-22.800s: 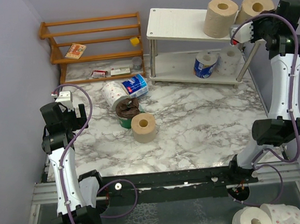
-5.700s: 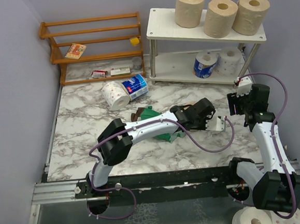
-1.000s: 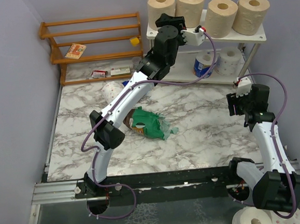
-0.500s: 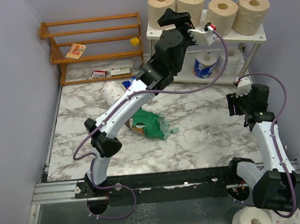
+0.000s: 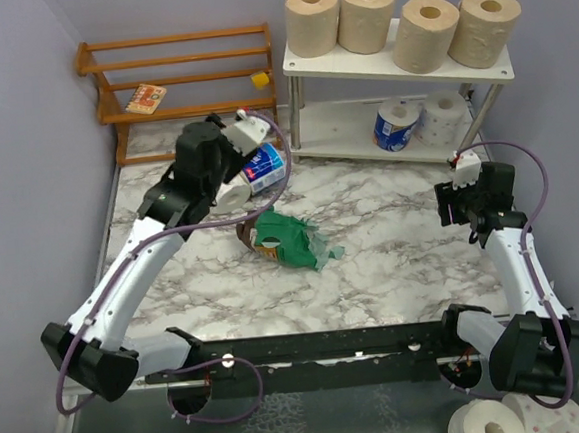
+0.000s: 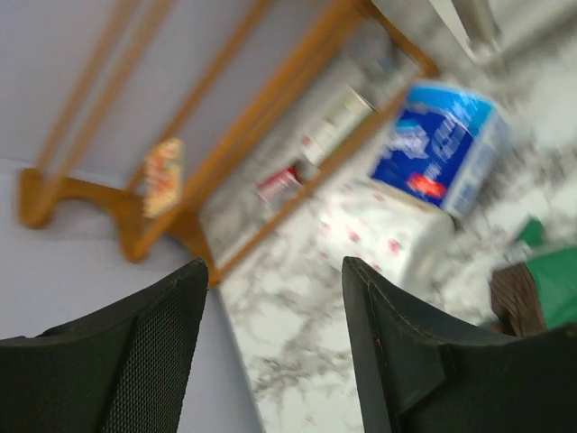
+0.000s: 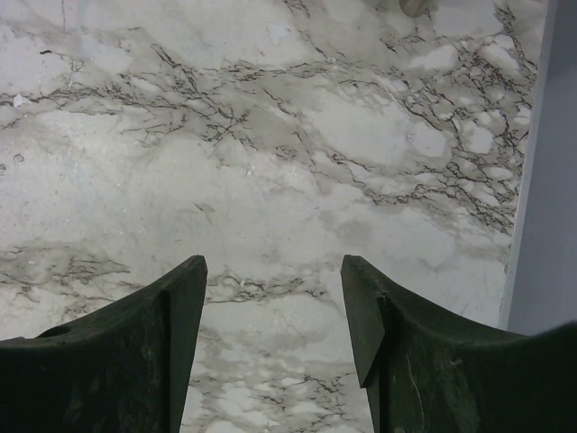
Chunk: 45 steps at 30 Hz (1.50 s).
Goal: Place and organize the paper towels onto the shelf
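Four tan paper towels stand in a row on the top tier of the white shelf [image 5: 337, 60], from the leftmost [image 5: 312, 19] to the rightmost [image 5: 483, 28]. On the lower tier lie a blue-wrapped roll [image 5: 396, 125] and a white pink-dotted roll [image 5: 442, 116]. Two more lie on the table: a blue-wrapped roll [image 5: 266, 166] [image 6: 442, 144] and a pink-dotted roll [image 5: 233, 193] [image 6: 379, 230]. My left gripper [image 5: 217, 167] [image 6: 275, 263] hovers just left of and above these two, open and holding nothing. Over bare marble at the right, my right gripper [image 5: 466, 208] [image 7: 273, 262] is open and holds nothing.
A green snack bag [image 5: 289, 239] lies mid-table. The orange wooden rack [image 5: 179, 85] [image 6: 225, 162] stands at the back left with small packets on it. Purple walls close in on the left and right. Two more rolls [image 5: 496, 423] lie beyond the near edge, bottom right.
My left arm has swung back from the shelf's top tier, down and left to the two loose rolls by the rack. The right arm has barely moved since it came down from the shelf's top tier.
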Each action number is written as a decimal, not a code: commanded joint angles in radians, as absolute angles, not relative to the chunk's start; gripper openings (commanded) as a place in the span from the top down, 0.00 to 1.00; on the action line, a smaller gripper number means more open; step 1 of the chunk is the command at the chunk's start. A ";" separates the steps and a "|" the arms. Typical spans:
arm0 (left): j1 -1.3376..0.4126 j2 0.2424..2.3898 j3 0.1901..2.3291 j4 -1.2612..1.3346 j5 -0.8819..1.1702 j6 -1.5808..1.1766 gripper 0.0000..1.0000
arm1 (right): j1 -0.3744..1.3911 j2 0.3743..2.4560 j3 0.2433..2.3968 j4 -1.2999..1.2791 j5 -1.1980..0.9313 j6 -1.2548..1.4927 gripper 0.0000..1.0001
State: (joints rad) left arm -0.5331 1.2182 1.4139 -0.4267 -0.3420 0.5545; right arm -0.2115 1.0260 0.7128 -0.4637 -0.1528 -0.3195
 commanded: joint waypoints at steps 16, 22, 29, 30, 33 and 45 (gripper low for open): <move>-0.505 1.337 0.943 -0.171 -0.334 0.692 0.40 | -0.222 1.038 0.733 -0.464 -0.130 -0.322 0.39; -0.500 1.440 0.945 -0.105 -0.361 0.697 0.44 | -0.240 1.021 0.730 -0.467 -0.124 -0.319 0.41; -0.484 1.520 0.987 -0.069 -0.351 0.710 0.45 | -0.266 1.013 0.728 -0.463 -0.115 -0.318 0.41; -0.480 1.535 0.990 -0.062 -0.353 0.714 0.45 | -0.268 1.016 0.729 -0.463 -0.114 -0.318 0.41; -0.466 1.564 0.994 -0.044 -0.347 0.721 0.46 | -0.271 1.024 0.730 -0.464 -0.109 -0.316 0.41; -0.439 1.648 1.018 -0.042 -0.319 0.713 0.63 | -0.281 1.034 0.731 -0.462 -0.107 -0.316 0.41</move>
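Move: The flowered paper roll lies on its side roughly 9 cm ahead of the left hand, 3 cm to its left and some 31 cm below. At table level, the blue paper pack is about 12 cm ahead of that hand and 7 cm right; the green bag's middle is some 7 cm back and 13 cm right. From the right hand the roll lies roughly 55 cm left and 15 cm ahead, about 6 cm lower. Downward about 27 cm goes the left hand, most of it in one quick plunge, then slower while reaching some 5 cm forward onto the near, open end of the flowered roll. It tips about 20 degrees down and rolls left side up by as much; the fingers narrow part-way around the roll's edge. The right hand, empty, drifts 2 cm right. ##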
